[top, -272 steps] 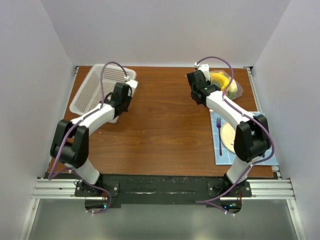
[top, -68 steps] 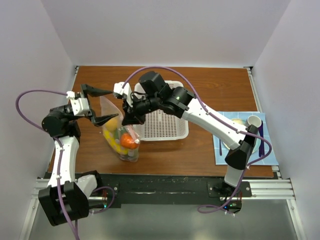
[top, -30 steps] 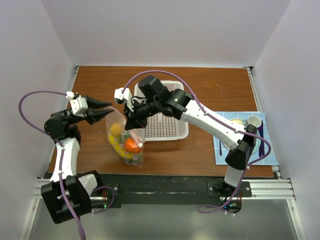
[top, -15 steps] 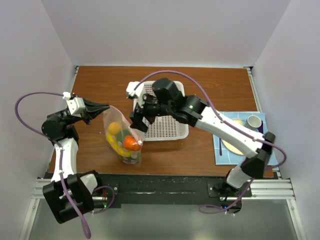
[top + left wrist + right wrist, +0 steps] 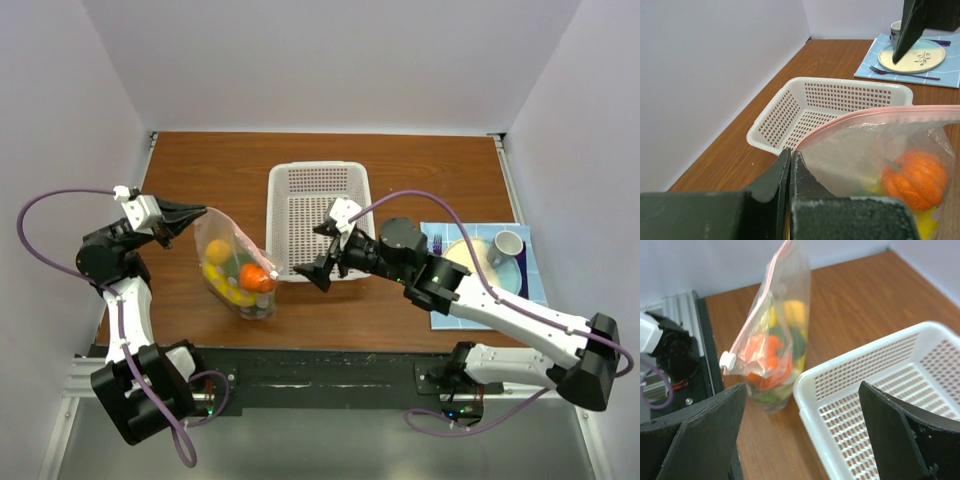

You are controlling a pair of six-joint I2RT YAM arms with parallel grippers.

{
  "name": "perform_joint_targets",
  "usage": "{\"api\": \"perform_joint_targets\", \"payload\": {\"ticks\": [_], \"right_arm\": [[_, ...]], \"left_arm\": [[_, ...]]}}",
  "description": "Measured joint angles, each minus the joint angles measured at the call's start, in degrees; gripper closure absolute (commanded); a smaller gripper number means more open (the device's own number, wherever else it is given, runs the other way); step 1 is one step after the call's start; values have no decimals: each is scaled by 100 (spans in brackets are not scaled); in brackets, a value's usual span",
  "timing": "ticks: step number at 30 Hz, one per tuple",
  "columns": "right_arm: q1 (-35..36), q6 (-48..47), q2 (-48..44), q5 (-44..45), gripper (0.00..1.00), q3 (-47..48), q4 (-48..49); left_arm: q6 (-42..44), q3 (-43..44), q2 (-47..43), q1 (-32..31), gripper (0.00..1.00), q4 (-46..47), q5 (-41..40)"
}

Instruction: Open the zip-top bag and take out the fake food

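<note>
The zip-top bag point(image 5: 232, 262) stands upright on the table, left of the white basket point(image 5: 318, 167). My left gripper point(image 5: 192, 214) is shut on its top left corner, and the left wrist view shows the jaws pinching the pink zip strip of the bag point(image 5: 875, 145). The fake food sits inside: an orange piece point(image 5: 253, 277), yellow pieces point(image 5: 214, 251) and green ones low down. The white slider point(image 5: 728, 360) is at the strip's far end. My right gripper point(image 5: 316, 250) hangs open beside the bag point(image 5: 777, 330), over the basket's near corner, touching nothing.
The basket point(image 5: 880, 385) is empty. A blue placemat point(image 5: 520, 290) at the right holds a beige plate point(image 5: 912, 56), a purple fork point(image 5: 900, 75) and a cup point(image 5: 506, 244). The right arm stretches low across the near right of the table. Walls close in on both sides.
My right gripper let go of the bag's top, opened wide and drew back toward the near right. My left gripper closed on the bag's corner and holds it up.
</note>
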Motion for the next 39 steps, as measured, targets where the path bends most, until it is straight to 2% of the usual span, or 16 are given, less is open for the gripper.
{"api": "perform_joint_targets", "payload": {"ticks": [4, 7, 11, 18, 24, 30, 31, 33, 34, 36, 37, 38, 39], "right_arm": [[31, 258, 332, -361, 4, -319, 584], [160, 315, 531, -463, 10, -317, 868], [345, 345, 601, -621, 12, -278, 1071], [481, 372, 577, -758, 13, -199, 1167], [570, 343, 597, -732, 21, -199, 1134], [575, 293, 949, -704, 46, -37, 1106], [575, 275, 1023, -684, 54, 22, 1073], [575, 260, 1132, -636, 64, 151, 981], [575, 212, 1163, -610, 73, 208, 946], [575, 138, 1202, -577, 81, 334, 852], [575, 98, 1209, -568, 90, 391, 807], [575, 46, 1211, -557, 93, 450, 750], [575, -9, 1222, -553, 95, 518, 695]], "left_arm": [[0, 0, -9, 0, 100, 2, 2], [-2, -2, -46, 0, 100, 2, 2], [-2, -4, -127, 0, 100, 4, 7], [0, -11, -151, 0, 100, 22, 7], [-4, -11, -153, 0, 100, 22, 7], [-2, -35, -264, 0, 100, 22, 9], [-2, -50, -293, 0, 100, 22, 11], [-2, -83, -345, 0, 100, 22, 9], [-2, -94, -363, 0, 100, 22, 11], [0, -111, -404, 0, 100, 11, 11], [4, -111, -428, 0, 99, -7, 9], [13, -111, -457, 0, 85, -31, 11], [50, -111, -487, 2, 36, -66, 9]]}}
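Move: The right hand, wide open and empty, has the right end of the bag's pink rim about 6 cm to its left, 4 cm back and 3 cm down. The orange pumpkin inside lies around 9 cm to the hand's left, 4 cm back and 10 cm below; the white basket's middle is roughly 15 cm ahead, 2 cm to the right and 24 cm below. From the left hand, which already pinches the rim's other end, that right end lies some 13 cm right, 11 cm back and 5 cm lower. The right hand goes left some 5 cm and back about as much towards the free end of the bag's rim, dipping about 3 cm and coming partly up again while turning roughly 10 degrees counter-clockwise. It then eases another 2 cm left and a little forward, dipping and rising once more, as its wide-open fingers close nearly shut and pinch the rim near its right end, while the left hand keeps its pinch and draws back barely 2 cm. ##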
